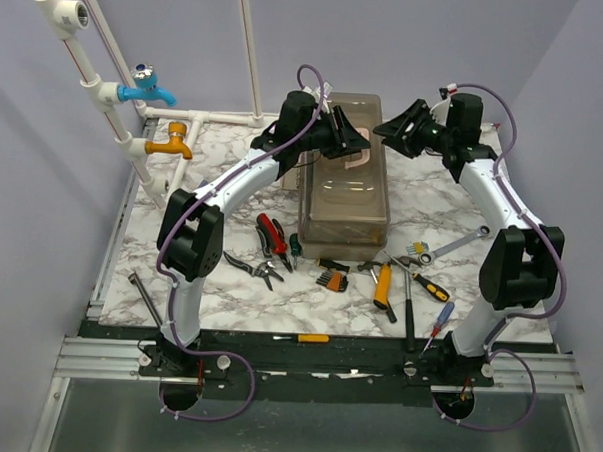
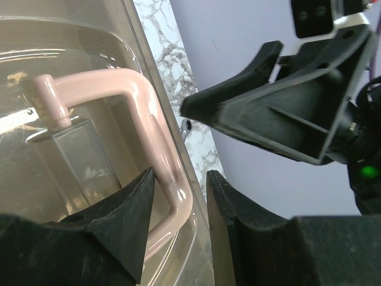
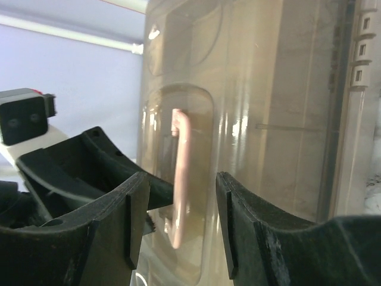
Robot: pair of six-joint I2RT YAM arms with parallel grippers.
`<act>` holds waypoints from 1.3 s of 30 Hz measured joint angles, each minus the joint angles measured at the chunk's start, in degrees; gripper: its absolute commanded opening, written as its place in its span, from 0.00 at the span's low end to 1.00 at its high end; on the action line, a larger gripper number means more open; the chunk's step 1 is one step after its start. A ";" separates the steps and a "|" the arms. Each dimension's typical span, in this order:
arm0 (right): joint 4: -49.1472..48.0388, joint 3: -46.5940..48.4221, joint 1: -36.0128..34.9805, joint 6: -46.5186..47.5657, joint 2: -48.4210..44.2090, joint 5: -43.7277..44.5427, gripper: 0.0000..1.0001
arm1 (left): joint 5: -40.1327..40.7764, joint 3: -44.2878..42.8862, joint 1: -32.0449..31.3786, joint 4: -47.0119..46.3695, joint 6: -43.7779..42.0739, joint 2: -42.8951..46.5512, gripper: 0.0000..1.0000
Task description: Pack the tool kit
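Observation:
The tool kit's box (image 1: 345, 193) stands in the middle of the table with its smoky lid shut and its pink handle (image 2: 146, 113) lying flat in the lid's recess. My left gripper (image 1: 355, 141) hovers over the far part of the lid. It is open, and its fingers (image 2: 180, 186) straddle the handle's corner near the lid's edge without touching it. My right gripper (image 1: 388, 130) faces it from the right, also open, with the handle (image 3: 181, 149) beyond its fingertips (image 3: 180, 182). Loose tools lie in front of the box: red pliers (image 1: 271, 233), hex keys (image 1: 331, 278), a wrench (image 1: 451, 245).
More tools lie near the front edge: grey pliers (image 1: 255, 269), an orange-handled tool (image 1: 383, 287), a hammer (image 1: 408, 311), a yellow screwdriver (image 1: 302, 338). White pipes with a blue tap (image 1: 147, 87) and an orange tap (image 1: 170, 143) stand at the back left. The two grippers are close together.

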State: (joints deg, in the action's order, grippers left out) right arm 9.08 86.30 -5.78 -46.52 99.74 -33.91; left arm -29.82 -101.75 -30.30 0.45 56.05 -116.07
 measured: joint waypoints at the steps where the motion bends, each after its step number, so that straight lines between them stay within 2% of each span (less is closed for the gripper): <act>1: 0.00 0.00 -0.09 -0.07 0.72 -0.33 0.54 | -0.09 0.00 0.02 0.00 0.00 0.00 0.40; 8: -1.73 0.07 -1.22 -0.59 2.80 -1.92 0.47 | -1.07 0.00 0.52 0.15 -0.09 0.00 0.38; 14: -1.99 1.31 -1.44 -0.61 4.07 -2.05 0.45 | -1.51 0.00 0.68 0.11 -0.35 0.00 0.37; 19: -1.97 2.78 -4.55 -0.70 6.03 -2.97 0.44 | -1.97 0.00 0.72 0.15 -0.57 0.00 0.37; 22: -1.18 3.50 -5.16 -0.42 6.16 -2.51 0.36 | -3.06 0.00 0.83 0.52 -0.55 0.00 0.37; 25: 0.26 3.65 -5.16 -0.11 6.49 -2.51 0.19 | -3.30 0.00 0.85 0.50 -0.55 0.00 0.37; 29: 1.07 3.65 -5.16 -0.74 6.71 -2.14 0.08 | -3.54 0.22 0.94 0.52 -0.94 0.07 0.51; 32: 1.29 3.74 -5.16 -1.07 6.71 -1.81 0.04 | -2.93 0.70 0.94 3.19 -3.54 1.75 0.62; 39: 4.79 6.38 -5.29 0.04 6.88 -0.81 0.03 | 4.28 1.42 1.51 13.86 -13.44 12.66 0.76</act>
State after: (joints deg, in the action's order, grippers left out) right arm 13.87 92.68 -11.07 -46.48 106.63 -34.72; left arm -25.54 -100.33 -28.80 14.31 42.61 -103.42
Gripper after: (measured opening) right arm 0.174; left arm 0.692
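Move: The toolbox handle lies about 6 cm to the right hand's left, 1 cm back and 3 cm below it. From the right hand, the toolbox's middle is some 6 cm back, 7 cm left and 14 cm down; on the table, the wrench is roughly 22 cm back and 20 cm right, the brush 22 cm back and 11 cm right. The left hand is already at the handle, whose middle is about 1 cm back, 1 cm left and 1 cm below it. The right fingers close on the bar of the toolbox handle and pinch it, after the right hand has travelled about 5 cm left and 3 cm down to it, turning slightly counter-clockwise. The left hand waits at the handle until that grip has closed, then opens wider and draws away up and to the left, some 5 cm each way, and a little back. ##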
